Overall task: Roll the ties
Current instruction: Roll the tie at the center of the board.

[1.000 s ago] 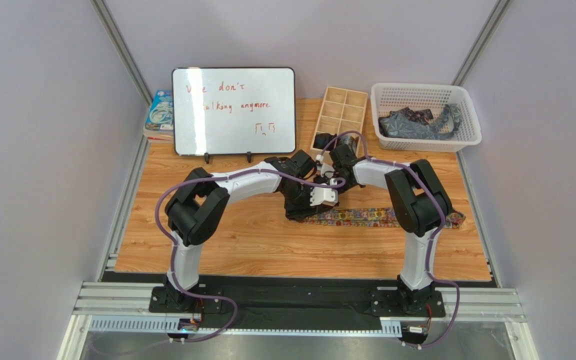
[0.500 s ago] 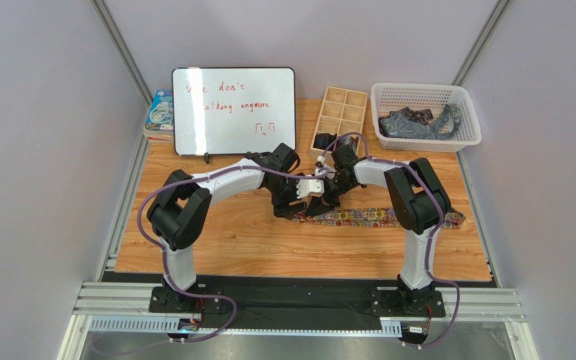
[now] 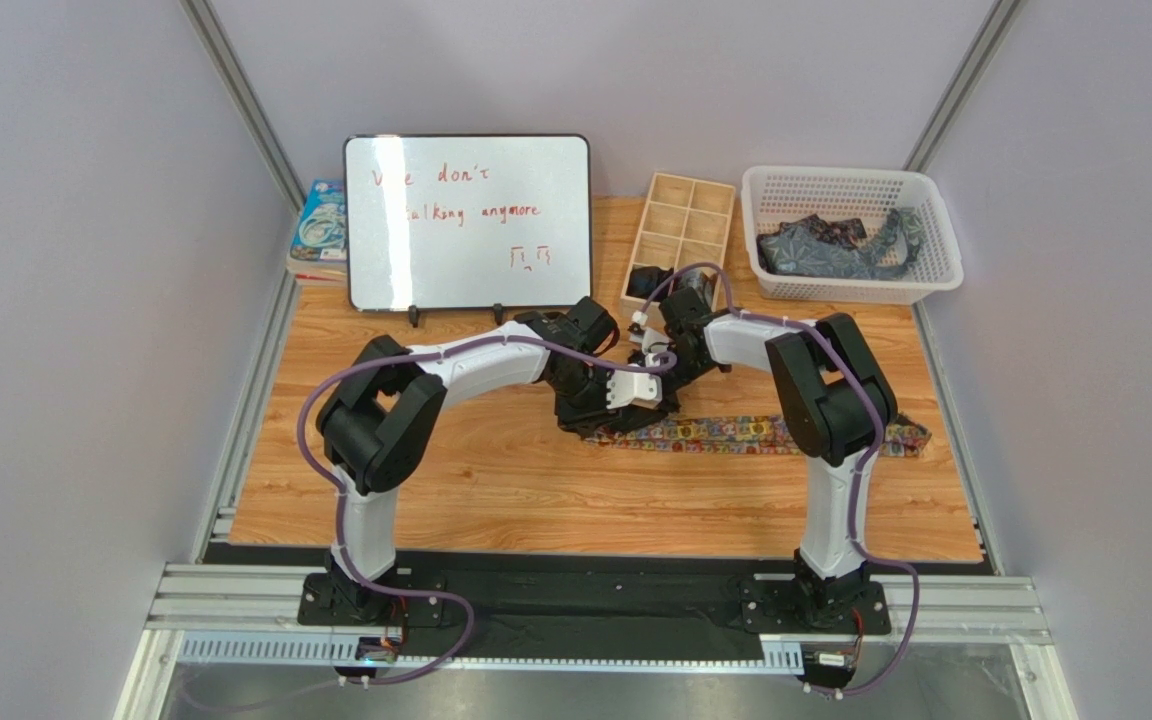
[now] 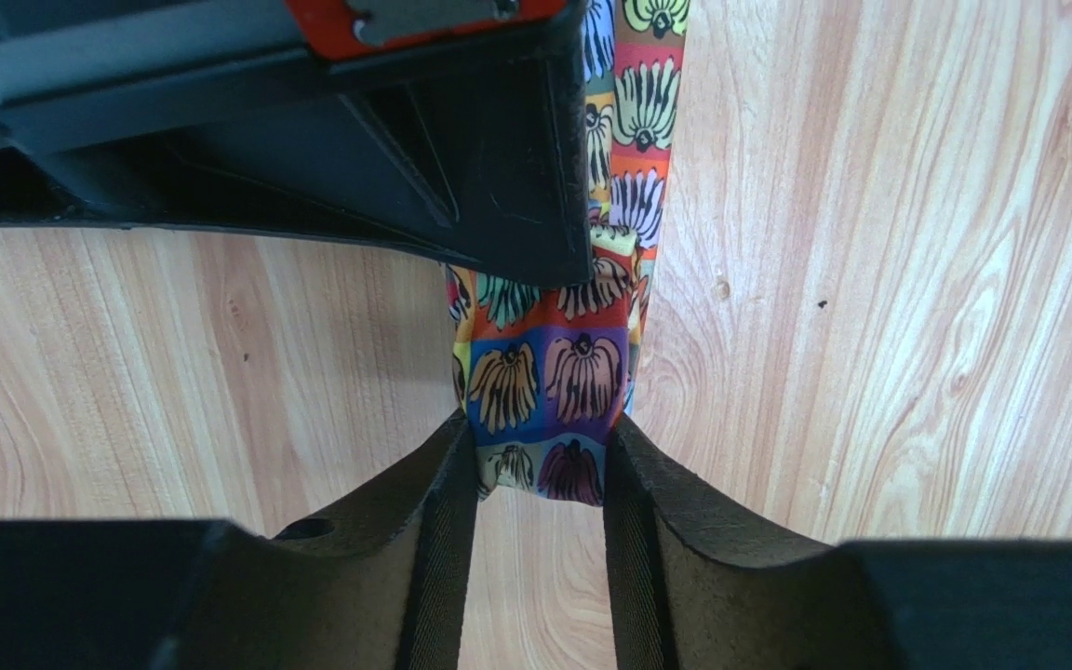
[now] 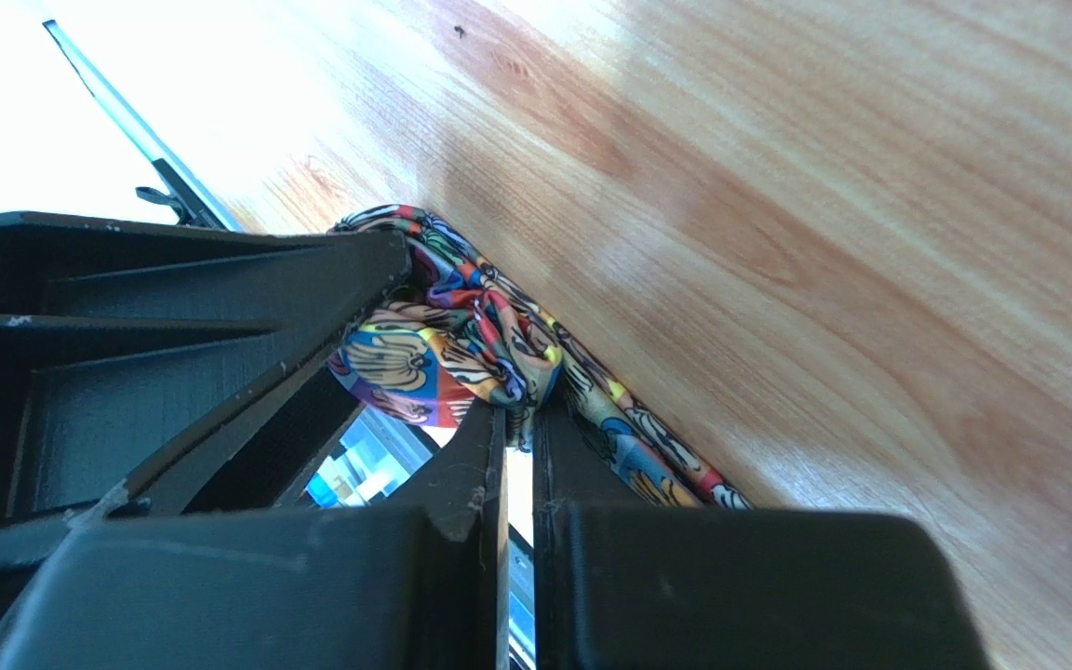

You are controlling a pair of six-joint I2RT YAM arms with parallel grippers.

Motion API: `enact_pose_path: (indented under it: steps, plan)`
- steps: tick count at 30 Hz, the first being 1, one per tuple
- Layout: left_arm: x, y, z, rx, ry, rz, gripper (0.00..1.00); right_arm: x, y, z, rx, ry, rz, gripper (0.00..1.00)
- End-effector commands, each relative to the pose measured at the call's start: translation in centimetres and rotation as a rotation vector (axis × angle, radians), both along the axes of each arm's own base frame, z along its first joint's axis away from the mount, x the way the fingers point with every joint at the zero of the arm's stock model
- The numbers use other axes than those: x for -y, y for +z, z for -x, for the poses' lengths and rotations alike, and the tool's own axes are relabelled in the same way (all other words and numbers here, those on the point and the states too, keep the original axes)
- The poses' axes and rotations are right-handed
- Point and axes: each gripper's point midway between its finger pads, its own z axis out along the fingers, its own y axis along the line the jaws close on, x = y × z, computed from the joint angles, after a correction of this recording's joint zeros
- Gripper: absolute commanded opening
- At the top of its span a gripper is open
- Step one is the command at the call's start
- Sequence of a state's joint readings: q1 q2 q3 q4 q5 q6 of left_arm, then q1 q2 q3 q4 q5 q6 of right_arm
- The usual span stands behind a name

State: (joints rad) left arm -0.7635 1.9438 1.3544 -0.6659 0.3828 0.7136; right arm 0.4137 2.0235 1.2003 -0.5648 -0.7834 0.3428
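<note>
A multicoloured tie point(image 3: 755, 435) lies flat along the wooden table, running right from where both grippers meet. In the left wrist view its end point(image 4: 556, 370) sits between my left gripper's point(image 4: 542, 458) fingers, touching both pads. My right gripper point(image 5: 514, 419) is shut on a bunched, partly rolled bit of the same tie point(image 5: 451, 349). From above, the left gripper point(image 3: 608, 408) and right gripper point(image 3: 660, 393) crowd together over the tie's left end. Dark ties point(image 3: 835, 245) lie heaped in the white basket point(image 3: 770, 188).
A wooden compartment box point(image 3: 683, 228) stands just behind the grippers, with the basket to its right. A whiteboard point(image 3: 468, 222) on a stand and a book point(image 3: 319, 225) sit at the back left. The right arm's upper link point(image 3: 826, 393) overhangs the tie's middle.
The left arm's elbow swung left and has come partway back to the right. Both grippers have stayed at the tie's left end, and the tie's long part has not moved.
</note>
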Motion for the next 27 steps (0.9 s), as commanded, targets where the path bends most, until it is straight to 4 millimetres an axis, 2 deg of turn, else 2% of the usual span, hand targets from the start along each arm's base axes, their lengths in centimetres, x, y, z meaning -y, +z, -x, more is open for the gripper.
enact_pose_path:
  steps: [1, 5, 6, 7, 9, 10, 11, 12, 13, 14, 15, 16, 18, 19, 24, 27]
  plan:
    - [3.1, 4.3, -0.1, 0.020, -0.019, 0.171, 0.40, 2.2, -4.3, 0.9, 0.008, 0.019, 0.173, 0.00]
    - [5.0, 5.1, 0.3, 0.006, -0.034, 0.217, 0.40, 1.6, -3.6, 0.7, 0.008, 0.008, 0.134, 0.00]
    - [5.0, 4.4, 0.2, 0.000, -0.030, 0.197, 0.42, 1.5, -3.6, 0.7, 0.013, 0.012, 0.132, 0.00]
    - [5.2, 4.5, 0.0, -0.008, -0.008, 0.195, 0.49, 1.6, -3.4, 0.6, 0.022, 0.011, 0.130, 0.00]
    - [4.6, 4.5, -0.7, -0.036, 0.048, 0.181, 0.56, 1.9, -3.5, 0.7, 0.013, -0.004, 0.139, 0.00]
    - [3.9, 4.9, -0.5, -0.092, 0.112, 0.178, 0.62, 1.9, -3.5, 0.6, 0.015, -0.011, 0.130, 0.00]
    - [3.4, 5.8, -0.7, -0.116, 0.153, 0.195, 0.63, 2.0, -3.5, 0.6, 0.010, -0.019, 0.130, 0.00]
    - [2.1, 6.4, -1.5, -0.159, 0.225, 0.221, 0.65, 2.0, -3.6, 0.8, 0.006, -0.023, 0.132, 0.00]
    - [1.3, 6.5, -1.5, -0.195, 0.276, 0.227, 0.68, 1.8, -3.6, 0.6, 0.014, -0.030, 0.123, 0.00]
    - [0.7, 7.6, -1.5, -0.241, 0.373, 0.251, 0.69, 1.7, -3.5, 0.5, 0.019, -0.038, 0.116, 0.00]
    - [-0.4, 8.1, -2.5, -0.264, 0.450, 0.279, 0.69, 1.6, -3.5, 0.4, 0.022, -0.045, 0.108, 0.00]
    - [-1.1, 7.7, -2.3, -0.301, 0.511, 0.274, 0.70, 1.4, -3.5, 0.2, 0.021, -0.055, 0.102, 0.00]
    - [-1.7, 8.3, -2.7, -0.397, 0.681, 0.307, 0.70, 1.2, -3.7, 0.0, 0.017, -0.062, 0.098, 0.00]
    - [-2.5, 7.7, -2.7, -0.448, 0.760, 0.304, 0.71, 1.1, -3.8, -0.3, 0.021, -0.075, 0.094, 0.00]
    - [-2.1, 7.3, -3.0, -0.554, 0.972, 0.349, 0.72, 0.3, -4.3, -0.8, -0.002, -0.095, 0.068, 0.00]
    - [-2.2, 6.1, -2.5, -0.584, 0.992, 0.338, 0.73, 0.2, -4.2, -1.0, 0.004, -0.091, 0.063, 0.00]
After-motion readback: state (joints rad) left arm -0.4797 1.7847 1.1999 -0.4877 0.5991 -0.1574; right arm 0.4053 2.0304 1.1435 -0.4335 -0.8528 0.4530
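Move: The left fingertips straddle the edges of the tie's rolled end, whose middle lies about 2 cm to their right and 1 cm below, level fore and aft. The right gripper's pinch is roughly 4 cm to the left hand's right; the flat rest of the tie is centred some 22 cm right. The divided wooden box stands around 22 cm ahead and 11 cm right. From the right hand, the rolled end lies about 2 cm left, level in height. Keep the right fingers shut on the tie beside the roll, easing only about 1 cm left. Carry the left gripper right and up about 3 cm each towards the right fingers, then open it and let go of the roll; swing it left and forward, still rising, and turn it some 50 degrees counter-clockwise, ending clear of the roll on its left, forward side. ##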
